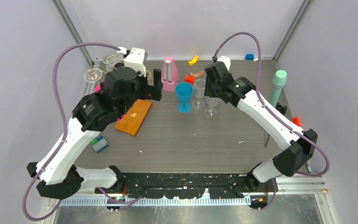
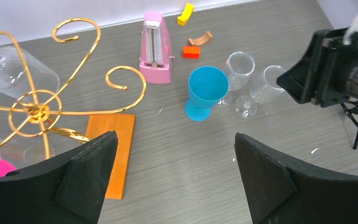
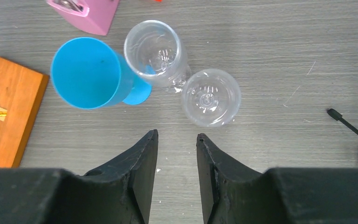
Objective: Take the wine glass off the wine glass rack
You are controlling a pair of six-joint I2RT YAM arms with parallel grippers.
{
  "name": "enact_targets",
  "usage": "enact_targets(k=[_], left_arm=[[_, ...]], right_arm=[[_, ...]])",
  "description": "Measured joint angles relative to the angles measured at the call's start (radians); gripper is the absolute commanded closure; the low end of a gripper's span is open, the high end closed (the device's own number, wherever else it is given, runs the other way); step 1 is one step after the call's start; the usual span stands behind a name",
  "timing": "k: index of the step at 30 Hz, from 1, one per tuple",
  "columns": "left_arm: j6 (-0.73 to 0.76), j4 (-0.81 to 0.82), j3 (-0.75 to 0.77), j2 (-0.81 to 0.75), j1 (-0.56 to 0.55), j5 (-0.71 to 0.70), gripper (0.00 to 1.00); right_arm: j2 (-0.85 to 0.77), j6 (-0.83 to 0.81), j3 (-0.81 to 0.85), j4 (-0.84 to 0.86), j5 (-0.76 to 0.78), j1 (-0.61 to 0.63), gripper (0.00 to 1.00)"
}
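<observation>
The wine glass rack (image 2: 37, 109) is gold wire with scrolling arms on an orange-brown base (image 1: 134, 116), at the left. Clear wine glasses (image 1: 93, 73) hang on its far-left arms; one wine glass (image 2: 9, 70) shows behind the wire. My left gripper (image 2: 175, 140) is wide open and empty, above the table just right of the rack. My right gripper (image 3: 177, 135) has a narrow gap between its fingers and holds nothing. It hovers near two clear glasses (image 3: 156, 51) (image 3: 210, 97) that stand on the table beside a blue goblet (image 3: 88, 72).
A pink metronome (image 1: 169, 74) stands at the back centre with yellow (image 1: 193, 59), orange and red blocks near it. A green cylinder (image 1: 277, 86) and a black stand (image 3: 354, 130) are at the right. A small stack of green, grey and blue toy bricks (image 1: 99, 143) lies near the left arm.
</observation>
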Motion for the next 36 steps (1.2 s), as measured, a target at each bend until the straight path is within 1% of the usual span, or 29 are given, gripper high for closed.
enact_targets(k=[4, 9, 11, 14, 15, 16, 17, 19, 21, 28, 32, 36], left_arm=[[0.001, 0.021, -0.052, -0.081, 0.000, -0.014, 0.00], [0.021, 0.028, -0.087, -0.093, 0.000, -0.027, 0.00], [0.026, 0.027, -0.100, -0.090, 0.000, -0.029, 0.00], [0.030, 0.027, -0.104, -0.085, 0.000, -0.029, 0.00], [0.031, 0.028, -0.104, -0.084, 0.000, -0.029, 0.00], [0.032, 0.027, -0.104, -0.084, 0.000, -0.029, 0.00], [0.034, 0.028, -0.104, -0.084, 0.000, -0.029, 0.00], [0.039, 0.027, -0.104, -0.084, 0.000, -0.029, 0.00], [0.044, 0.028, -0.104, -0.084, 0.000, -0.029, 0.00], [0.050, 0.027, -0.103, -0.084, 0.000, -0.044, 0.00], [0.056, 0.025, -0.096, -0.084, 0.000, -0.065, 0.00], [0.072, 0.024, -0.089, -0.087, 0.000, -0.095, 0.00]], right_arm=[[0.090, -0.024, 0.034, 0.002, -0.048, -0.051, 0.58], [0.193, -0.050, 0.063, -0.002, -0.091, -0.078, 0.59], [0.214, -0.058, 0.063, -0.008, -0.105, -0.084, 0.61], [0.234, -0.077, 0.063, -0.012, -0.121, -0.093, 0.73], [0.238, -0.081, 0.063, -0.012, -0.124, -0.096, 0.80], [0.241, -0.086, 0.063, -0.013, -0.128, -0.100, 0.83], [0.245, -0.094, 0.063, -0.013, -0.129, -0.104, 0.90], [0.249, -0.099, 0.066, -0.012, -0.130, -0.112, 0.98], [0.251, -0.106, 0.068, -0.012, -0.128, -0.117, 0.99], [0.280, -0.144, 0.102, -0.031, -0.074, -0.140, 1.00], [0.298, -0.151, 0.114, -0.014, -0.078, -0.170, 1.00], [0.299, -0.149, 0.114, 0.015, -0.113, -0.206, 1.00]])
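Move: The nearer clear wine glass, already standing on the table, has its middle about 5 cm ahead of the right hand, 3 cm right and some 16 cm below. The other clear glass stands roughly 4 cm farther out than it and 6 cm to its left; the blue goblet is about 7 cm ahead of the hand and 9 cm left. From the left hand the nearer glass lies some 12 cm ahead, 24 cm right and 32 cm below. Right hand sinks 8 cm and forward, pinches the glass's left rim, drags it forward-right; left hand drifts left. ##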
